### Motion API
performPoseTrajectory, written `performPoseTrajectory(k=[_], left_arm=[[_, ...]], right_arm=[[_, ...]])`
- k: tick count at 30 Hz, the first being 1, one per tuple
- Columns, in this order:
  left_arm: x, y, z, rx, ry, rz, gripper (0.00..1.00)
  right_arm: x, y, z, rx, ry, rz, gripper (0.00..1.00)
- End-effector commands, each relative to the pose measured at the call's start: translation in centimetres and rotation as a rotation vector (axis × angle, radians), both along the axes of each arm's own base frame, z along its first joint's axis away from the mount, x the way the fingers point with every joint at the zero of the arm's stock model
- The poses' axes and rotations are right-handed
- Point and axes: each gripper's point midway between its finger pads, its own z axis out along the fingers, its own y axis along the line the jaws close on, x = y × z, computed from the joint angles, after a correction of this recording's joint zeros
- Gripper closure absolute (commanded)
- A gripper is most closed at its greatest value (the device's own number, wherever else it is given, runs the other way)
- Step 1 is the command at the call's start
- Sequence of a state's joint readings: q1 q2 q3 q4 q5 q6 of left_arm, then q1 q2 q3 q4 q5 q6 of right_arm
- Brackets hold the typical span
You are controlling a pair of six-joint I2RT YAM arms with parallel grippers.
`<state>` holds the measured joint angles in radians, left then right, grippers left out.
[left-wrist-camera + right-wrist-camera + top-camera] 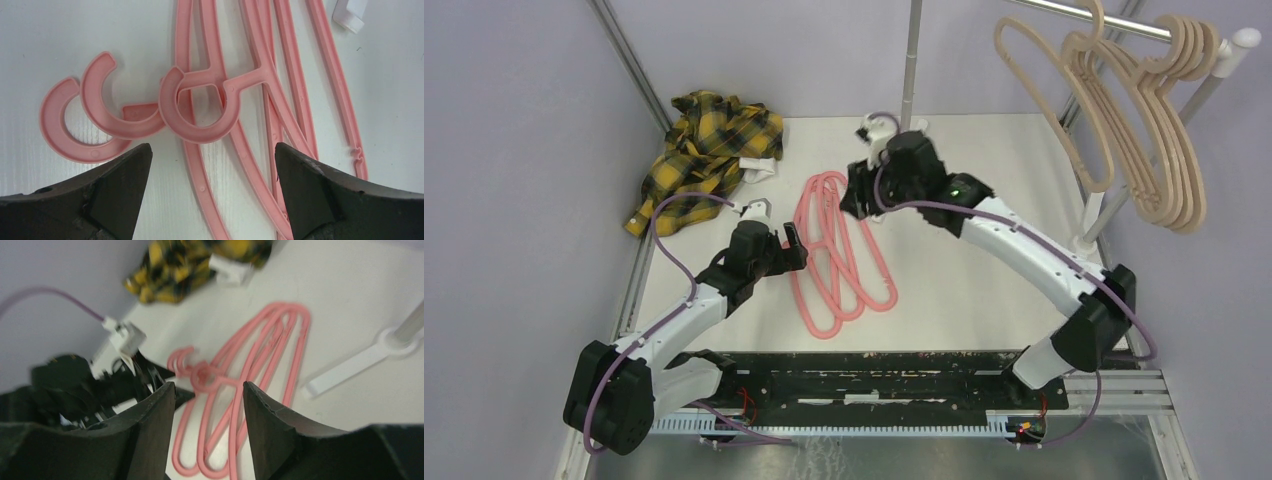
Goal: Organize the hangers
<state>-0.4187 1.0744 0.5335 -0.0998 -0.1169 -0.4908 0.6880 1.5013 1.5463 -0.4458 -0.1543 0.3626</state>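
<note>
Three pink hangers (834, 260) lie overlapped on the white table, hooks pointing toward the left arm. Several beige hangers (1169, 130) hang from the rail (1124, 20) at the top right. My left gripper (794, 245) sits low by the pink hooks, open wide. In the left wrist view the hooks (200, 134) lie just ahead of the left gripper (212, 146), untouched. My right gripper (859, 195) hovers over the far end of the pink hangers. In its wrist view the right gripper (208, 385) stands open with the pink hangers (202, 374) showing below the gap.
A yellow plaid shirt (709, 150) is crumpled at the table's back left corner, also in the right wrist view as the shirt (200, 260). The rack's upright pole (911, 60) rises at the back centre. Its white foot (350, 367) lies on the table.
</note>
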Motion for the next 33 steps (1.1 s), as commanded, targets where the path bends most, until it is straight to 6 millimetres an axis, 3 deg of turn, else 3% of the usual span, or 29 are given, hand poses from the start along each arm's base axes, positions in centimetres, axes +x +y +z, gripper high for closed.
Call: performPoseTrajectory(k=[1, 7, 12, 20, 26, 30, 33], left_arm=[[1.2, 0.1, 2.0, -0.024, -0.059, 0.043, 0.01], [1.4, 0.5, 1.4, -0.015, -0.053, 0.071, 0.01], [1.5, 0.4, 1.4, -0.011, -0.048, 0.069, 0.01], [1.1, 0.7, 1.8, -0.014, -0.061, 0.075, 0.01], [1.1, 1.0, 2.4, -0.023, -0.088, 0.094, 0.01], [1.1, 1.3, 2.8, -0.026, -0.107, 0.109, 0.01], [1.1, 1.4, 3.2, -0.028, -0.118, 0.115, 0.01]], right_arm=[[-2.9, 1.5, -8.7, -0.206, 0.096, 0.098, 0.45], [-6.2, 2.0, -19.2, -0.415, 0.241, 0.186, 0.48], [-6.8, 2.3, -23.7, -0.513, 0.261, 0.197, 0.49], [-6.1, 3.0, -28.0, -0.569, 0.299, 0.203, 0.50], [-5.7, 1.8, -30.3, -0.620, 0.301, 0.157, 0.50], [-6.1, 1.6, -30.9, -0.624, 0.316, 0.155, 0.65], [-6.1, 1.7, -29.4, -0.593, 0.304, 0.146, 0.77]])
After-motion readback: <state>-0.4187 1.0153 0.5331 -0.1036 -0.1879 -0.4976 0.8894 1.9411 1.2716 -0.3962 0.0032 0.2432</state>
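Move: The near part of the pink hanger pile, where the right fingers will shut, lies about 6 cm back, 2 cm to the left and 31 cm below the right hand. From that hand the hanger hooks are some 18 cm left and 2 cm back, and the white stand foot about 17 cm forward and 6 cm right, both about 31 cm down. The near part lies roughly 12 cm right, 3 cm back and 9 cm below the left hand. The right hand, empty and half open, plunges about 30 cm down onto the near part of the pink hangers, drawing back some 8 cm on the way and easing 2 cm forward again near the table, while the wrist turns roughly 40 degrees so the fingers tip steeply down. It slows sharply over the last few centimetres, then holds its place just above the table top and closes the fingers by about half from both sides on one pink hanger arm, pinching it where it crosses another bar. ##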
